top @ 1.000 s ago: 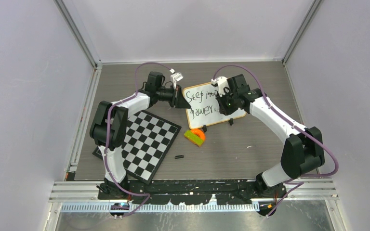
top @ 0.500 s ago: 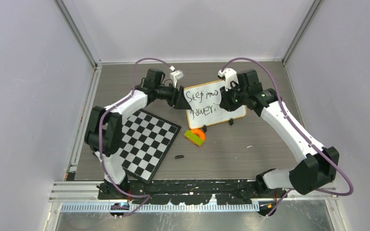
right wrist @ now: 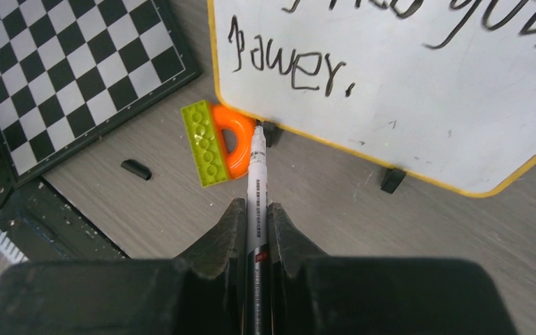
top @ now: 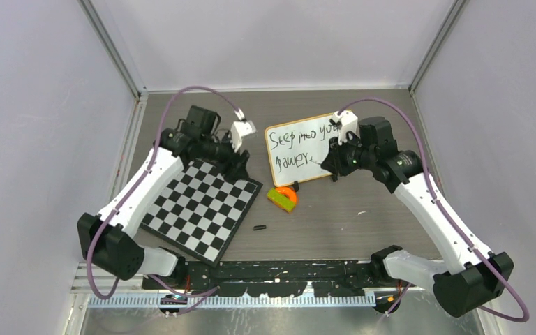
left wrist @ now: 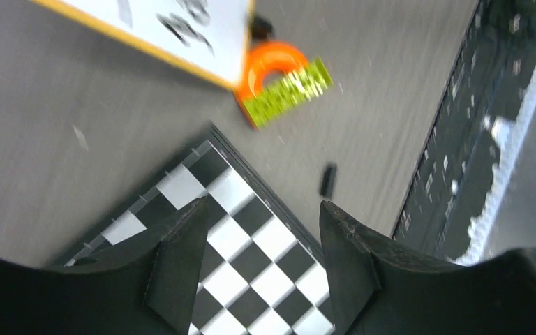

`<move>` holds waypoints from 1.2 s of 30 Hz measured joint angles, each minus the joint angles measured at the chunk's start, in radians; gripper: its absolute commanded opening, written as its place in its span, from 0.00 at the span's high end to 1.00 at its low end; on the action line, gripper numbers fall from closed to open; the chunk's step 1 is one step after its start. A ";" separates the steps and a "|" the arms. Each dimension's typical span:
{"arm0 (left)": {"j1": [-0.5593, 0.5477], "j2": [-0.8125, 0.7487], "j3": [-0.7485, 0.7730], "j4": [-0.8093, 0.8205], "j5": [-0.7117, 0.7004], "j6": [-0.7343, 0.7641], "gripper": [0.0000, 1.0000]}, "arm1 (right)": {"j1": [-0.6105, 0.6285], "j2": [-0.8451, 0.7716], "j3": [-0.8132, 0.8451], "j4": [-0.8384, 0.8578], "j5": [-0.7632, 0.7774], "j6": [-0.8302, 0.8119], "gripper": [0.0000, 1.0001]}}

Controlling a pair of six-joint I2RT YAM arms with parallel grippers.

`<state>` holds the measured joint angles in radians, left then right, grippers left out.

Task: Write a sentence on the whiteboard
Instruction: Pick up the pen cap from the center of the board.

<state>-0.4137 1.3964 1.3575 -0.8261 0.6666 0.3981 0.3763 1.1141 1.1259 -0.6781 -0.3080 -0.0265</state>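
Note:
The whiteboard (top: 306,149) stands on its black feet at the back middle of the table. Its wood-framed lower edge also shows in the right wrist view (right wrist: 426,112). The sentence (top: 299,138) runs in two dark handwritten lines; the lower line (right wrist: 289,66) reads "power." My right gripper (top: 332,162) hovers just in front of the board's right half, shut on a white marker (right wrist: 257,183) whose tip points down at the table, off the board. My left gripper (left wrist: 264,209) is open and empty above the chequered board's far corner, left of the whiteboard.
A black-and-white chequered board (top: 202,208) lies at left. A green and orange brick (top: 283,197) sits in front of the whiteboard's lower left corner. A small black cap (top: 259,227) lies nearer the front edge. Grey walls close in both sides.
My left gripper opened off the whiteboard's left edge and drew back left over the chequered board. The right gripper, with the marker, pulled away from the board's face toward the near right.

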 measured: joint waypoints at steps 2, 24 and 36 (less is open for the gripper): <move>-0.040 -0.047 -0.074 -0.056 -0.043 0.056 0.39 | -0.002 -0.021 -0.035 -0.002 -0.024 0.016 1.00; -0.483 0.073 -0.468 0.250 -0.346 -0.008 0.46 | -0.123 0.011 -0.112 0.059 -0.239 0.136 1.00; -0.601 0.138 -0.529 0.356 -0.530 0.044 0.75 | -0.123 0.028 -0.121 0.087 -0.285 0.163 1.00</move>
<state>-1.0149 1.5349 0.8280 -0.4698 0.1364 0.4419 0.2531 1.1419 1.0054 -0.5915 -0.5930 0.1360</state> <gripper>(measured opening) 0.372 0.171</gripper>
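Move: The pen cap I'm after lies on the table about 12 cm back from my left hand, 4 cm to its right and 22 cm below. The green-and-orange toy sits some 9 cm farther out than the cap and 7 cm to the right of it; the checkerboard's middle is about 5 cm farther out than the cap and 17 cm to its left. From my right hand the cap is roughly 13 cm back, 19 cm left and 22 cm below. I swing my left hand down and back onto the pen cap, about 21 cm lower and 12 cm back, with all the backward travel early; then I sink more slowly, edging right. My wrist swings the fingers some 35 degrees towards straight down, and late on they partly close around the cap. My right hand keeps the pen, dips a little and turns slightly. ##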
